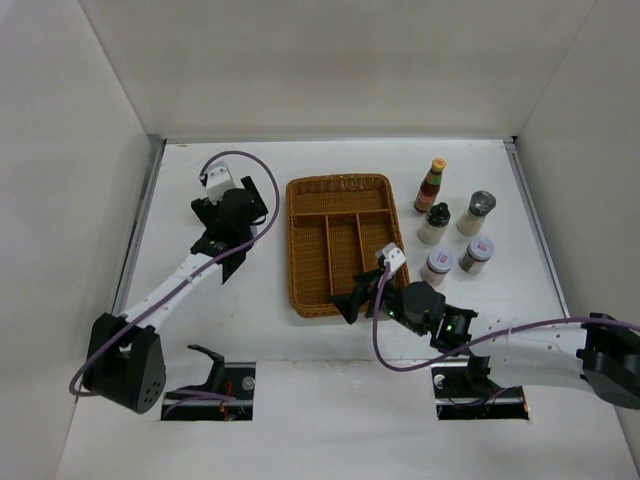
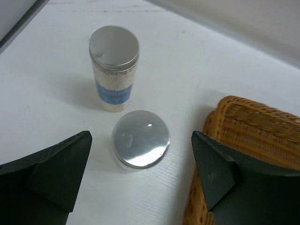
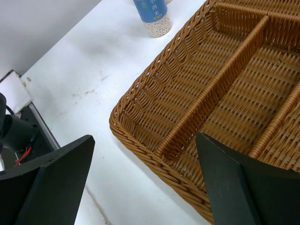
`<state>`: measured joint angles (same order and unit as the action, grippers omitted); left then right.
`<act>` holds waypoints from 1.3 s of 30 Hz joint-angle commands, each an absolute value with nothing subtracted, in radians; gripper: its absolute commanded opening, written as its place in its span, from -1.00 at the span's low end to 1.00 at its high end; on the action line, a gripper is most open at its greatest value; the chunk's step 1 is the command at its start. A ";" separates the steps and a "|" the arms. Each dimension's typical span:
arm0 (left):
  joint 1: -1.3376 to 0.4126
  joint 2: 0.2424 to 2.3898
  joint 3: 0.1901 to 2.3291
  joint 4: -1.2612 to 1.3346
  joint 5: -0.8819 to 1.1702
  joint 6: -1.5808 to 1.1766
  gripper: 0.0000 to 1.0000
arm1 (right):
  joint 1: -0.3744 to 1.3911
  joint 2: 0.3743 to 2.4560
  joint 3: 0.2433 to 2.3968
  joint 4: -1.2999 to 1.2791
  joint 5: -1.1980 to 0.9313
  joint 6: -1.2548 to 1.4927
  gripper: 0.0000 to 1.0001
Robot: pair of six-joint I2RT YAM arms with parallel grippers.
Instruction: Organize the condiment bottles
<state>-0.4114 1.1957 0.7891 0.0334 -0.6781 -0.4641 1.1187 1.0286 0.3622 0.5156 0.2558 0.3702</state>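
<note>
Two white, blue-labelled, silver-lidded condiment bottles stand left of the wicker tray [image 1: 340, 240]. In the left wrist view one is farther off [image 2: 114, 65] and one is directly below me [image 2: 140, 139]. My left gripper [image 2: 140, 137] [image 1: 232, 212] is open above that nearer bottle, jaws wide on either side, touching nothing. The left arm hides both bottles in the top view. My right gripper [image 3: 145, 138] [image 1: 352, 298] is open and empty over the tray's near corner [image 3: 140, 126]. One blue-labelled bottle [image 3: 152, 14] shows far off in the right wrist view.
Right of the tray stand a slim red yellow-capped bottle [image 1: 431, 185], a black-capped bottle [image 1: 435, 223], a grey-lidded shaker [image 1: 477, 212] and two red-white-lidded jars [image 1: 437, 265] [image 1: 477, 254]. The tray's compartments hold nothing. White walls enclose the table.
</note>
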 commanded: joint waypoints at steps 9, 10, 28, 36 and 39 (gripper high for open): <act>-0.360 1.299 0.842 0.048 -0.588 -0.494 0.72 | 1.130 1.039 0.379 0.568 0.268 0.359 0.97; -0.357 1.313 0.844 0.049 -0.589 -0.494 0.69 | 1.130 1.034 0.377 0.568 0.270 0.359 0.98; -0.527 1.196 0.963 0.193 -0.672 -0.417 -0.35 | 1.105 1.005 0.356 0.569 0.296 0.376 0.99; -0.565 1.469 1.192 0.224 -0.589 -0.408 -0.37 | 1.098 1.005 0.350 0.577 0.299 0.377 1.00; -0.564 1.555 1.259 0.213 -0.559 -0.405 -0.37 | 1.094 1.006 0.347 0.581 0.299 0.377 1.00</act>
<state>-0.5636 1.5200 1.1820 0.1471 -0.5945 -0.4198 1.1053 1.0214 0.3511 0.5247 0.2817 0.3702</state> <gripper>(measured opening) 0.588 0.998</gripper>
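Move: The near silver-lidded bottle is almost under the left hand, some 2 cm ahead, level sideways and about 7 cm down. The far bottle stands about 6 cm to the left of it and 6 cm farther out; the wicker basket's middle lies roughly 24 cm right of the hand and 3 cm back, some 10 cm lower. From the right hand the near bottle is about 17 cm ahead, 24 cm left and 3 cm down. Left hand sinks 5 cm, pinches the near bottle, lifts, then swings some 13 cm right towards the basket. ##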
